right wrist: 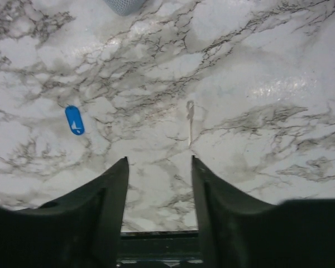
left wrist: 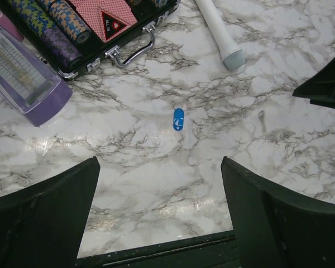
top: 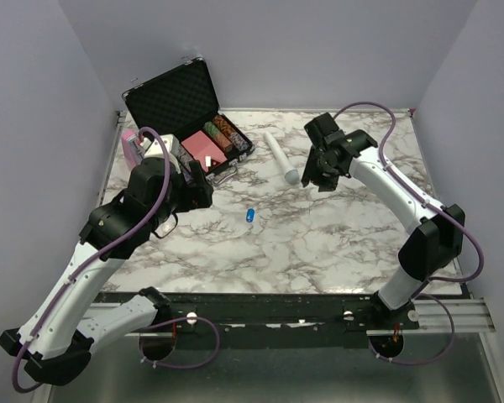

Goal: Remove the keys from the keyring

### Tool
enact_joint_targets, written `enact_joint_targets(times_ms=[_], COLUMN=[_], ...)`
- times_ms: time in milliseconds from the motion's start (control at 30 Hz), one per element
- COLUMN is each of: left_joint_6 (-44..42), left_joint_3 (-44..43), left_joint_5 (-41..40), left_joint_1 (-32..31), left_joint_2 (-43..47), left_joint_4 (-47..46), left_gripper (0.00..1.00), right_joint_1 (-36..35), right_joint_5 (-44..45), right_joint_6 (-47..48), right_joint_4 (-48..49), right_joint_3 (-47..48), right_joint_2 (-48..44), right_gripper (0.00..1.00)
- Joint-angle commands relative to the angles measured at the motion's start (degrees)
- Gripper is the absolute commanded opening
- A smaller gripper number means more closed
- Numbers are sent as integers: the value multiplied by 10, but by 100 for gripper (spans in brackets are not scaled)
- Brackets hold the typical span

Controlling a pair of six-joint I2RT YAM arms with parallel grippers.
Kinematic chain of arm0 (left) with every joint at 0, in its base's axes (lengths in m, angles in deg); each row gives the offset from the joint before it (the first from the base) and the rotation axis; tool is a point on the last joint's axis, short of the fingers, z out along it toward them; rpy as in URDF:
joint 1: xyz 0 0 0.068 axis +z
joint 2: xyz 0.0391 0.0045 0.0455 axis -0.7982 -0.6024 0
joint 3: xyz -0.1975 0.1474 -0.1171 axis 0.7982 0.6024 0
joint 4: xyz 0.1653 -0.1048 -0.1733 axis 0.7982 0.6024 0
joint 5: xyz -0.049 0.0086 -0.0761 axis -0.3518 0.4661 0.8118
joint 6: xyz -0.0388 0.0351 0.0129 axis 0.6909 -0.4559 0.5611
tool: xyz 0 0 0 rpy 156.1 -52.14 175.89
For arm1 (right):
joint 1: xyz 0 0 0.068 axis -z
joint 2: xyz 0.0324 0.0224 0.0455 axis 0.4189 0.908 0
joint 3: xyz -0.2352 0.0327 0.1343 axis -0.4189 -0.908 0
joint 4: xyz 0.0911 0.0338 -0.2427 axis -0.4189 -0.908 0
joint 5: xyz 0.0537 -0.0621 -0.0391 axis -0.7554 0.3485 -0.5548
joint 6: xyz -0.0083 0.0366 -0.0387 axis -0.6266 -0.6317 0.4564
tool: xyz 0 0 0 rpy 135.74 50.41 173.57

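Note:
The blue keyring [top: 249,213] lies flat on the marble table, alone, near the middle; it also shows in the left wrist view [left wrist: 178,119] and the right wrist view [right wrist: 74,119]. A thin silver key [right wrist: 190,120] is falling toward the marble apart from it, just ahead of my right gripper [right wrist: 159,159], whose jaws stand open with nothing between them. The same key [left wrist: 261,117] appears faintly to the right of the keyring. My left gripper [left wrist: 159,162] hangs wide open and empty, above the table near the keyring's left side [top: 203,191]. My right gripper [top: 319,176] hovers at the right.
An open black case [top: 193,109] holding poker chips and cards sits at the back left, its handle [left wrist: 135,51] facing the keyring. A purple metronome [left wrist: 22,78] stands beside it. A white wand [top: 281,155] lies behind the middle of the table.

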Motion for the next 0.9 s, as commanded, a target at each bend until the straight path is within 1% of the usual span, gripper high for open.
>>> enact_joint_targets(times_ms=[0, 33, 67, 133, 233, 300, 400, 667, 767, 867], left_joint_6=[-14, -15, -17, -20, -29, -35, -44, -64, -72, -75], left_joint_3=[-4, -5, -8, -14, -26, -36, -46, -41, -31, -10], left_joint_5=[-14, -11, -10, -7, -4, -3, -3, -7, 4, 14], left_joint_1=[3, 4, 3, 3, 3, 4, 4, 5, 7, 7], left_joint_2=[-4, -6, -9, -16, -29, -37, -46, -37, -23, -2], left_joint_4=[-1, -4, -5, -7, -10, -10, -12, -32, -49, -76], left_gripper=[98, 98, 98, 98, 98, 98, 99, 99, 99, 99], right_joint_1=[0, 0, 0, 0, 0, 0, 1, 0, 0, 0], right_joint_5=[10, 9, 8, 12, 5, -9, -10, 31, 69, 119], right_joint_6=[7, 8, 8, 11, 19, 29, 39, 61, 52, 31], right_joint_4=[-16, -16, -19, -22, -23, -14, -2, 27, 54, 101], right_joint_3=[21, 22, 25, 29, 38, 41, 33, 5, -17, -73], right_joint_2=[-1, -2, -4, -8, -16, -29, -62, -169, -230, -300], right_gripper=[62, 66, 74, 83, 91, 99, 100, 100, 100, 100])
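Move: The freed key has already slipped from the right fingers and is in the air some 9 cm below them, about 2 cm back and 2 to the right. The blue keyring tag lies 13 cm left of the right hand, 3 cm back and 17 lower; the white tube's middle is 14 cm ahead and 5 left. From the left hand, the key is about 8 cm ahead, 24 right and 22 below. Spread the half-open right fingers fully, holding the hand almost still over the table while they open. Then lift it briskly, about 13 cm up and away from the table, drifting a little back and right as the fingertips tip up towards forward by some 25 degrees. Ease the empty, wide-open left hand forward and slightly up. ##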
